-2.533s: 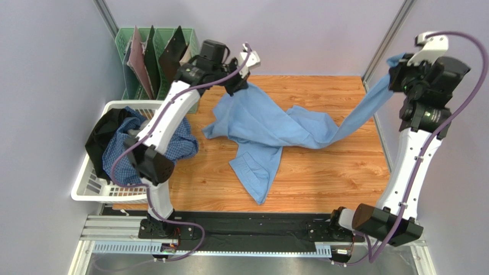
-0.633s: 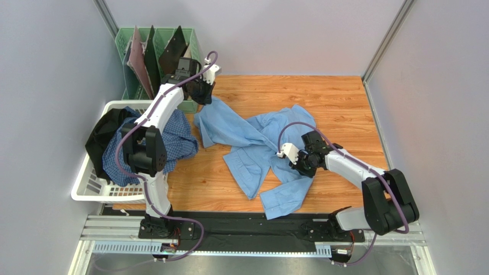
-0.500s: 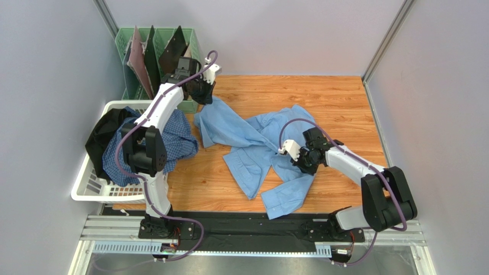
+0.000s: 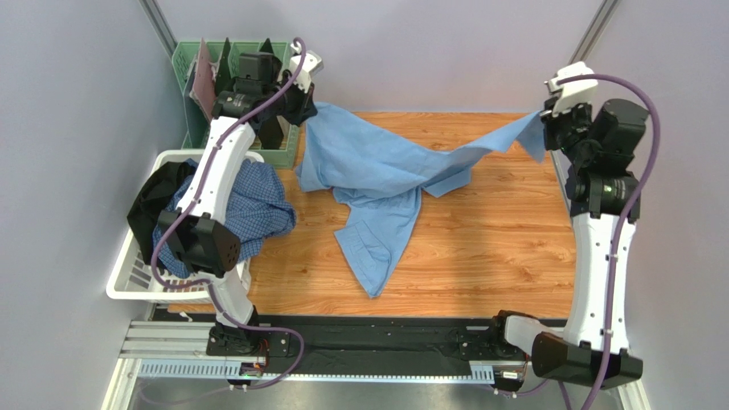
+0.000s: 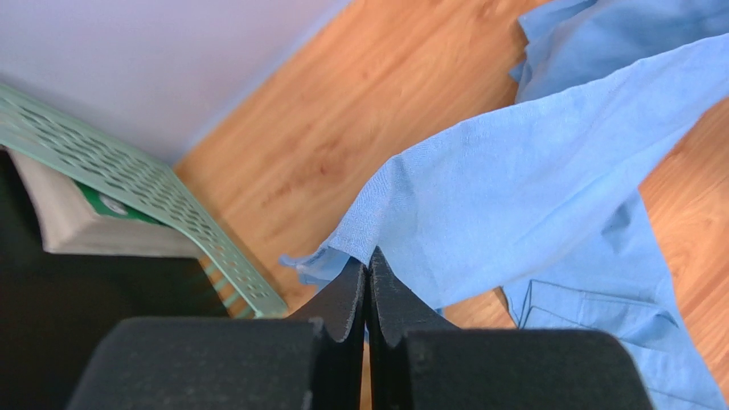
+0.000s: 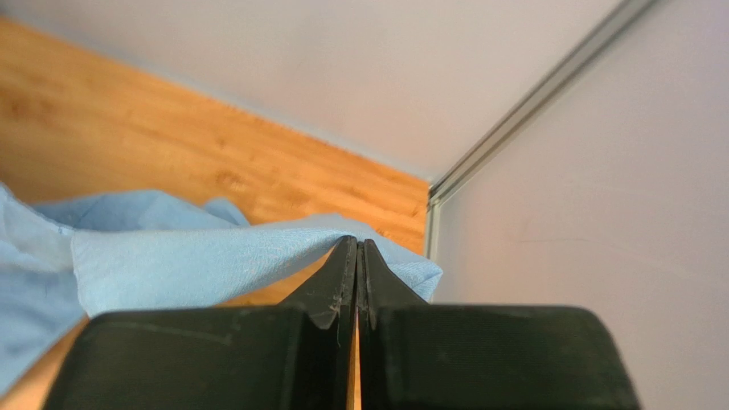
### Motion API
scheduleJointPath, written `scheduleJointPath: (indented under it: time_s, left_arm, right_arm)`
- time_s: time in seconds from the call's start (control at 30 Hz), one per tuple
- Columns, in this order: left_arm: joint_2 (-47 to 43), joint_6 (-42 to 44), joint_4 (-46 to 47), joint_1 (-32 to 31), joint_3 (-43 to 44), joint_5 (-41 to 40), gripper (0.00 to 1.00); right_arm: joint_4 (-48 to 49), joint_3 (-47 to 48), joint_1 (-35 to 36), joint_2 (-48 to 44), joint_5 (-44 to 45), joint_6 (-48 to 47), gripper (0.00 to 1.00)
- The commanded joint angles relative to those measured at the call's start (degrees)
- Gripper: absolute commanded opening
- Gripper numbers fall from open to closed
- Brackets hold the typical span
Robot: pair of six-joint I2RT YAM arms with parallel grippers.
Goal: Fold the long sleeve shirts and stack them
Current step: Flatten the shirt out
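Observation:
A plain light blue shirt [image 4: 376,171] hangs stretched above the wooden table between both arms, its lower part with a pocket trailing on the wood [image 4: 376,248]. My left gripper [image 4: 306,107] is raised at the back left, shut on one edge of the light blue shirt [image 5: 479,213]. High at the back right, my right gripper [image 4: 546,128] is shut on the far end of the same shirt [image 6: 197,256]. A blue-and-white checked shirt [image 4: 248,205] lies heaped in the white basket [image 4: 128,286].
A dark garment [image 4: 158,201] also sits in the white basket at the left. A green slotted rack [image 4: 201,60] holding flat boards stands at the back left, close behind the left gripper. Grey walls and metal posts enclose the table.
The right arm rose from low on the table to the back right with the shirt's end shut in its jaws. The left gripper lifted its edge higher, stretching the shirt out.

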Motion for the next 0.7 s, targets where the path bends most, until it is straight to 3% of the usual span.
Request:
scheduleJointPath:
  time_s: [0.0, 0.2, 0.33, 0.43, 0.67]
  left_arm:
    - [-8.46, 0.94, 2.74, -2.16, 3.76, 4.76, 0.0]
    - [-22.6, 4.72, 5.45, -11.64, -1.85, 5.12, 0.0]
    - [-33.83, -3.18, 11.78, -13.32, -8.35, 6.96, 0.0]
    - [-38.86, -7.39, 16.71, -13.24, -10.82, 5.83, 0.0]
    - [-35.55, -6.19, 14.43, -13.24, -11.43, -4.08, 0.0]
  right_arm:
    - [7.31, 2.54, -3.09, -5.31, 5.03, 11.56, 0.0]
    - [11.36, 9.56, -5.38, -15.94, 15.66, 16.06, 0.0]
    - [14.78, 13.34, -5.29, -20.34, 23.91, 15.54, 0.0]
    - [17.41, 15.37, -5.2, -20.53, 25.34, 12.38, 0.0]
    - [24.45, 10.46, -5.2, -10.55, 19.11, 9.21, 0.0]
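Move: Each hand already grips one end of the light blue shirt in the air, its middle sagging between them about 10 cm back, 16 cm right and 22 cm below the left hand, and 30 cm left, level fore-and-aft and 32 cm below the right. From the left hand, the loose sleeve lies some 28 cm back, 13 cm right and 31 cm down; the checked shirt is about 21 cm back, 15 cm left and 20 cm down; the green rack is roughly 3 cm ahead, 18 cm left and 20 cm down. Both arms haul the shirt up and back together in one fast sweep, each hand rising and drawing back towards its own base by about 25 cm, with the left's fingers staying shut on its end. The wrists tip the fingertips upward as they go, the left by some 40 degrees and the right by about 60 until it points steeply up, still shut but with no cloth left at its tips. ##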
